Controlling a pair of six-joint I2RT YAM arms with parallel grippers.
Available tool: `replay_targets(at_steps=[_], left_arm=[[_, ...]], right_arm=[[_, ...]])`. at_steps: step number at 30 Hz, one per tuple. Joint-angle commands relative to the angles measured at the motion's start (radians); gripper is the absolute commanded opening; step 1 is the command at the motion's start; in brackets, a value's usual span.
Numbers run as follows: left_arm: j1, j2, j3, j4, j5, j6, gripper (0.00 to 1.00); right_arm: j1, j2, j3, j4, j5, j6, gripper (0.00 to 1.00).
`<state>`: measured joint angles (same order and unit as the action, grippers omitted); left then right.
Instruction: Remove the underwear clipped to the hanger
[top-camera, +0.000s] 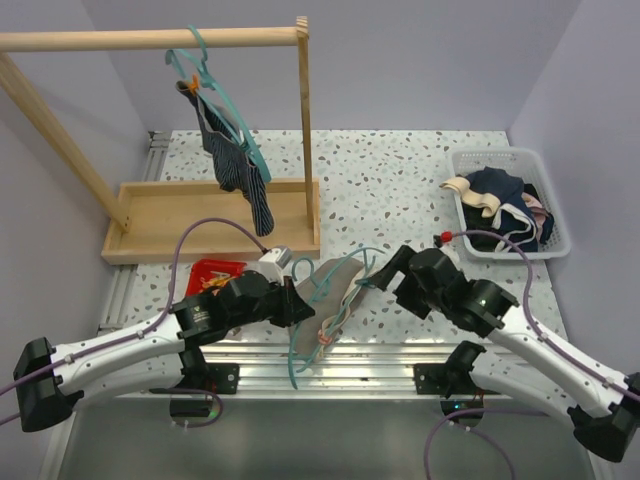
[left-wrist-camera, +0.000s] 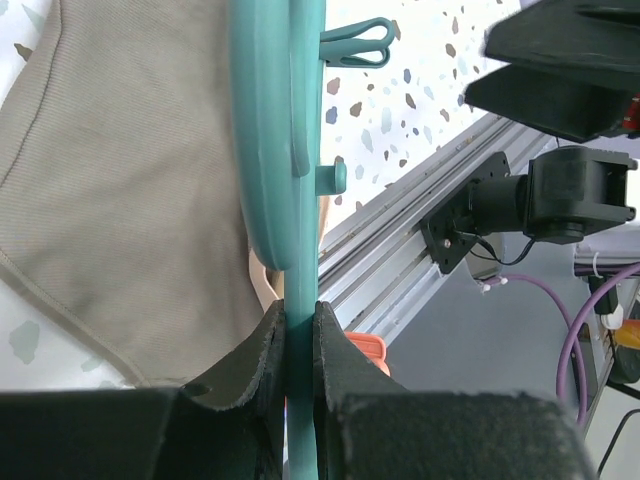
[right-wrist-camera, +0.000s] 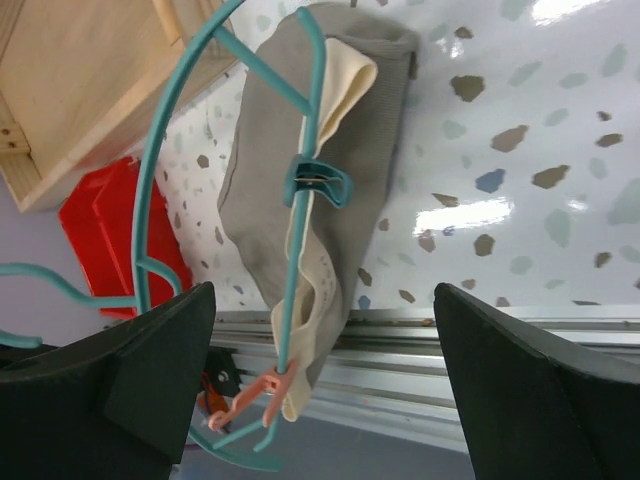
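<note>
The grey-beige underwear (top-camera: 338, 280) is clipped to a teal hanger (top-camera: 318, 300) held over the table's near edge. My left gripper (top-camera: 300, 302) is shut on the hanger's thin bar (left-wrist-camera: 300, 330), with the cloth (left-wrist-camera: 120, 200) just beyond its fingers. A teal clip (right-wrist-camera: 318, 183) pins the cloth mid-bar and a peach clip (right-wrist-camera: 250, 395) pins its lower end. My right gripper (right-wrist-camera: 325, 390) stands open, its jaws wide apart to the right of the hanging underwear (right-wrist-camera: 330, 130) and touching nothing. The navy striped underwear (top-camera: 235, 150) hangs from another teal hanger on the wooden rack (top-camera: 150, 38).
A white basket (top-camera: 553, 205) with several garments stands at the back right. The rack's wooden base tray (top-camera: 180, 210) lies at the back left. A red bin (top-camera: 213, 271) sits just in front of it, beside my left arm. The aluminium frame rail (top-camera: 330, 365) runs along the near edge.
</note>
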<state>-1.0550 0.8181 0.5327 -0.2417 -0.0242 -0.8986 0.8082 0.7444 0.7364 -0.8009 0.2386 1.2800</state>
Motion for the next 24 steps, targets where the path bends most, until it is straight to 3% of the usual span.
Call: replay_targets(at_steps=[1,7,12,16,19,20,23,24], left_arm=[[-0.003,-0.010,0.038,0.048,0.006,0.001,0.00],[-0.003,-0.036,0.041,0.027,0.001,-0.003,0.00],[-0.003,-0.063,0.026,0.027,0.000,-0.023,0.00],[-0.003,-0.074,0.023,0.022,-0.003,-0.028,0.00],[-0.003,-0.085,0.024,0.016,-0.008,-0.029,0.00],[-0.003,-0.086,0.023,0.012,-0.010,-0.029,0.00],[-0.003,-0.096,0.021,-0.005,-0.019,-0.033,0.00],[-0.003,-0.097,0.018,-0.013,-0.022,-0.033,0.00]], right_arm=[[-0.007,0.120,-0.011,0.189,-0.071,0.019,0.95],[-0.029,0.243,0.008,0.288,-0.101,0.030,0.91],[-0.063,0.300,0.018,0.315,-0.122,0.028,0.79],[-0.083,0.305,-0.002,0.350,-0.143,0.030,0.65],[-0.102,0.305,-0.009,0.364,-0.159,0.032,0.41],[-0.103,0.302,-0.008,0.362,-0.159,0.032,0.25],[-0.104,0.286,0.007,0.319,-0.150,0.019,0.00],[-0.104,0.279,0.012,0.309,-0.144,0.015,0.00]])
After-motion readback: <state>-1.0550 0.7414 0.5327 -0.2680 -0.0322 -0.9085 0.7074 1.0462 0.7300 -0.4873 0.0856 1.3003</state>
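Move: The teal clip that still pins the grey underwear to the hanger sits roughly 5 cm ahead of my open right hand, 5 cm to its left and 4 cm lower. From that hand, the orange clip is about 8 cm back, 15 cm left and 6 cm down; the underwear's middle is some 12 cm left, 1 cm ahead and 8 cm down. From my left hand, which holds the hanger, the teal clip is about 8 cm ahead, 16 cm right and 2 cm lower. I swing my right hand left, forward and down to the teal clip, then ease on mainly forward, about 5 cm each way forward and left and some 3 cm down, with a slight tilt. On the way in its wide-open fingers shut and pinch the clip's handles, while my left hand keeps its grip on the hanger and lifts it about 1.5 cm. ##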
